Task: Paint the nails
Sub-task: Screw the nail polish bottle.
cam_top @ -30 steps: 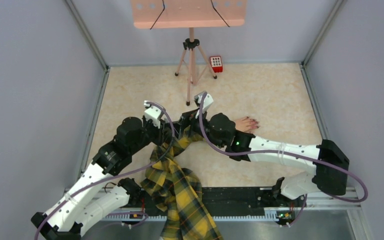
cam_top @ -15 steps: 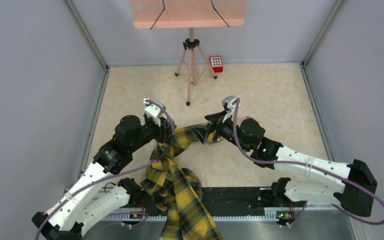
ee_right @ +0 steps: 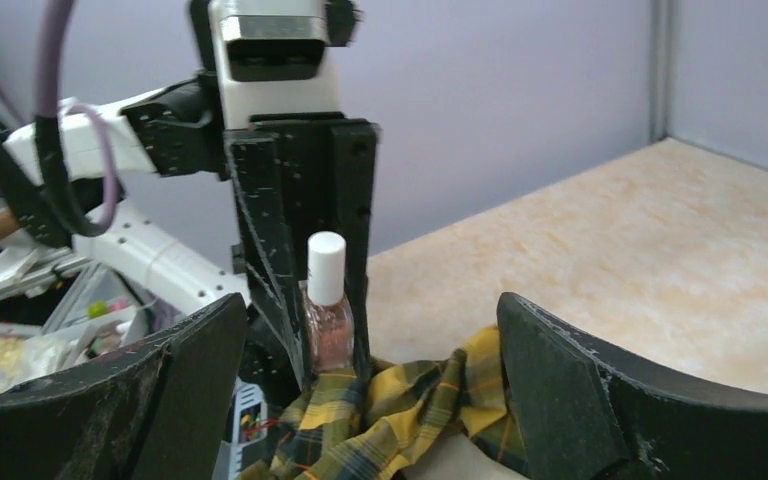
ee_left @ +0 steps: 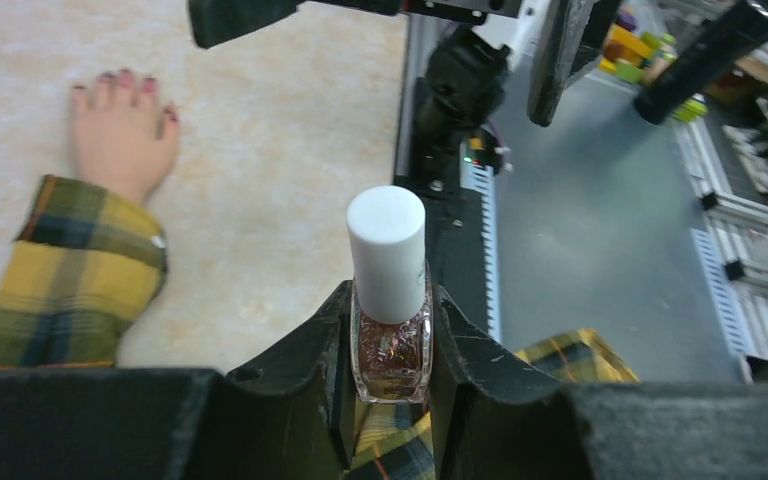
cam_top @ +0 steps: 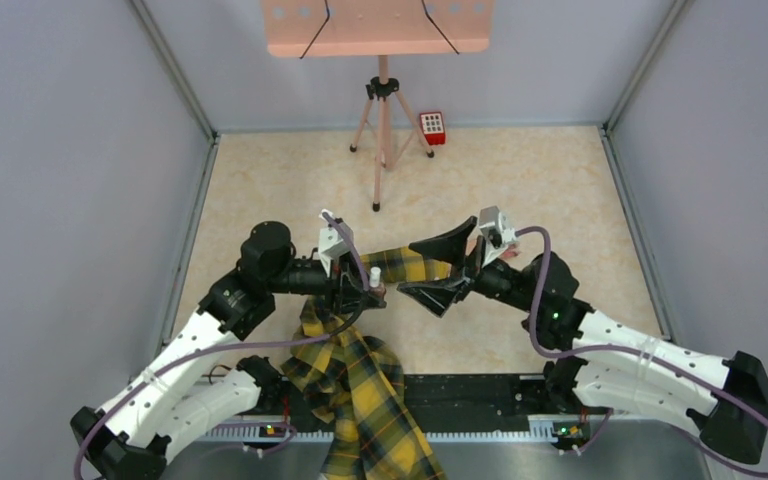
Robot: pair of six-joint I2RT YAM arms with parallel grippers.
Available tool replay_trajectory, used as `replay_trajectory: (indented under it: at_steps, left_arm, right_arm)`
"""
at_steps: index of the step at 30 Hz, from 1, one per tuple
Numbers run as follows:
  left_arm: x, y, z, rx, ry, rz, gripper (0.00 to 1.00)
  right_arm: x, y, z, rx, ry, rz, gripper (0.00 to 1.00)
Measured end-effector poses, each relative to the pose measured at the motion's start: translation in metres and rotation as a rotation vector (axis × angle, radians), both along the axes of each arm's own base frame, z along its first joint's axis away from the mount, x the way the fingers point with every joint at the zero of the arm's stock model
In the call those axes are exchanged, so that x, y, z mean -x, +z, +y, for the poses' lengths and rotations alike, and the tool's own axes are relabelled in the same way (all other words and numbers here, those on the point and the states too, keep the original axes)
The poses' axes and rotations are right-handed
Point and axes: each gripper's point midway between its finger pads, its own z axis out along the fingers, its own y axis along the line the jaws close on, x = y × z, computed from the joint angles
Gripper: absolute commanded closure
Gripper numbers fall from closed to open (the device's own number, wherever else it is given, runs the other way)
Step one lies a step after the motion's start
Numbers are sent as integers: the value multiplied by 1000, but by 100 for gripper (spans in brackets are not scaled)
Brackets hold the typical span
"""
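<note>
My left gripper (ee_left: 390,300) is shut on a small glass nail polish bottle (ee_left: 390,345) with glittery reddish polish and a white cap (ee_left: 386,250), held upright above the plaid cloth. The mannequin hand (ee_left: 120,135) lies flat on the table, its dark red nails (ee_left: 125,80) showing, with the yellow-black plaid sleeve (ee_left: 80,260) at its wrist. My right gripper (cam_top: 407,267) stands wide open, facing the left gripper (cam_top: 372,290) over the sleeve. In the right wrist view the bottle (ee_right: 328,325) stands just beyond my open right gripper (ee_right: 370,310). In the top view the right arm hides most of the hand.
A tripod (cam_top: 382,130) stands at the back of the table under a pink board (cam_top: 375,25). A small red keypad box (cam_top: 432,127) sits beside it. Grey walls close in three sides. The plaid cloth (cam_top: 360,380) trails over the black rail (cam_top: 470,392) at the near edge.
The right gripper has left the mannequin hand, swung round to face left and stayed wide open. The left gripper has moved right with the bottle, toward the right gripper.
</note>
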Motion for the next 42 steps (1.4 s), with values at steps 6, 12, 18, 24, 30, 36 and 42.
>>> replay_trajectory:
  at_steps: [6,12,18,24,30,36,42]
  left_arm:
    - [25,2,-3,22,-157,60,100]
    - [35,6,-3,40,-216,57,100]
    - [38,5,-5,38,-235,65,100]
    - [41,5,-5,39,-250,69,100]
    - [41,5,-5,39,-251,68,100]
    - [42,5,-5,38,-255,67,100]
    - [39,4,-6,34,-241,63,100]
  right_arm:
    - [18,-3,18,-3,156,-36,24]
    - [31,-7,34,-25,291,-19,29]
    - [40,6,39,-81,364,-29,40]
    - [42,16,46,-110,412,-29,47]
    - [45,13,54,-103,454,-14,52]
    - [49,11,59,-76,485,-1,61]
    - [49,5,64,-33,495,12,82]
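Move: The white cap of the nail polish bottle lies about 7 cm to the left of my open right hand, 1 cm or so back and at about its height. My left hand already pinches the bottle's glass body, so the same cap stands about 3 cm directly above my left hand point. Down on the table, some 20 cm below my right hand, the plaid cuff is about 12 cm ahead with no sideways offset, and the mannequin hand about 14 cm ahead and 14 cm to the right. I bring my right hand in at the cap, about 6 cm left and 5 cm back, turning it nearly 30 degrees counter-clockwise while its wide-open fingers narrow steadily until they flank the cap. At first my left hand, keeping its pinch on the glass, draws the bottle some 4 cm back and turns about 15 degrees clockwise, then holds it nearly still. ##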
